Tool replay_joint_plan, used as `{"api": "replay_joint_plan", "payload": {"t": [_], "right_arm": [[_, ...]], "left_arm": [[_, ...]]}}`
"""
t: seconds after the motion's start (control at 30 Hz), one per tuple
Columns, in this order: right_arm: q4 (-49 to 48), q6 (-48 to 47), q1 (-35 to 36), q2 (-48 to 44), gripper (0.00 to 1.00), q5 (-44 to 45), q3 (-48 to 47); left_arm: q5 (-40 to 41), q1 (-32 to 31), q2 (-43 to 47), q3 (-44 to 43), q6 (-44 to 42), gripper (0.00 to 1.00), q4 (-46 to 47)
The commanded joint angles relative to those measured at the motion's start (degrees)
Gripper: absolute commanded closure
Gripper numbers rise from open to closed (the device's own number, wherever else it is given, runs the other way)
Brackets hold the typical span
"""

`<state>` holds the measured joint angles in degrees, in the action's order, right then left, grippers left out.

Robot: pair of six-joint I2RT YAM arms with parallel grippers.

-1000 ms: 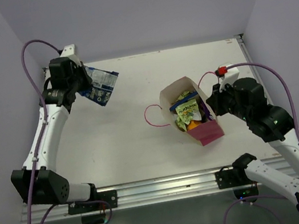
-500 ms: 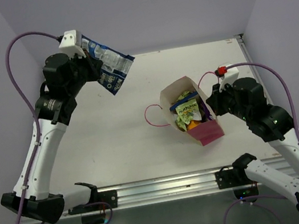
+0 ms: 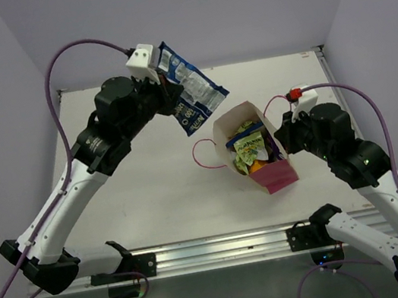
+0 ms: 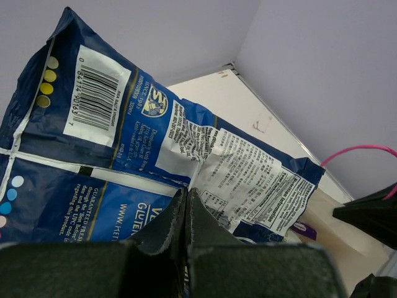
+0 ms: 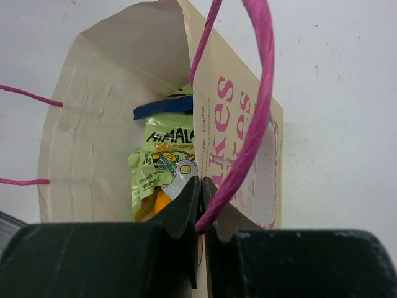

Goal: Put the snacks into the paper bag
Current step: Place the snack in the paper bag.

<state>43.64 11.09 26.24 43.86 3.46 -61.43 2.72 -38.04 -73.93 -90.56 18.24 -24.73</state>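
Observation:
The paper bag (image 3: 229,125) stands open right of the table's middle, its magenta side panel (image 3: 276,175) toward me. Green snacks (image 3: 249,147) and a bit of orange show inside. My right gripper (image 3: 284,139) is shut on the bag's right wall. In the right wrist view its jaws (image 5: 200,184) pinch the printed wall (image 5: 228,112) beside the pink cord handle (image 5: 255,118), with a green packet (image 5: 162,156) and a blue edge within. My left gripper (image 3: 168,99) is shut on a dark blue snack packet (image 3: 192,90), held in the air just left of the bag's mouth. The left wrist view shows the packet's back (image 4: 111,130) above the closed jaws (image 4: 187,194).
The bag's other pink handle (image 3: 202,156) lies on the table to its left. Lavender walls close in the back and both sides. An aluminium rail (image 3: 217,249) runs along the near edge. Purple cables loop above both arms.
My left arm has swung from the far left corner to the right and upward, carrying the blue packet close to the bag's opening. The right arm and the bag have stayed still.

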Motion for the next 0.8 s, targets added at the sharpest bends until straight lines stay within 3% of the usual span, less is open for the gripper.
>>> {"api": "replay_joint_plan", "payload": {"t": [0.0, 0.17, 0.37, 0.77], "right_arm": [[0.0, -0.3, 0.0, 0.0, 0.93, -0.2, -1.2], [0.4, -0.3, 0.0, -0.3, 0.93, -0.1, -1.1], [0.4, -0.3, 0.0, -0.2, 0.93, 0.0, -1.1], [0.7, -0.4, 0.1, -0.8, 0.93, 0.9, -0.7]], "left_arm": [[5.0, -5.1, -1.0, -2.9, -2.5, 1.00, 5.6], [7.5, -10.4, -3.2, -3.0, -4.2, 1.00, 7.1], [5.5, -14.3, -3.7, 1.7, -4.3, 1.00, 15.6], [5.0, -16.5, -6.7, 8.5, -4.6, 1.00, 22.8]]}}
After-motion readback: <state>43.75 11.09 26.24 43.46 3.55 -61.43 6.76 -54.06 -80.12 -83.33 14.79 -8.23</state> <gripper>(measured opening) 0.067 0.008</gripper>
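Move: The left hand holds the blue snack pouch. The paper bag's open mouth lies about 17 cm to that hand's right, some 7 cm nearer the base and 15 cm below. The bag's loose pink handle hangs about 6 cm right, 10 cm back and 17 cm below; the green snack inside is 17 cm right, 5 cm back and 27 cm down. From the right hand on the bag's rim, the mouth's middle is 8 cm left, 2 cm ahead, slightly lower. Keeping the blue pouch pinched in its closed fingers, the left hand carries it about 11 cm to the right and some 4 cm back towards the bag's mouth, turning clockwise by roughly 12 degrees. It slows near the end and begins to sink, about 3 cm. The right hand stays still and keeps its pinch on the bag's right-hand rim. ##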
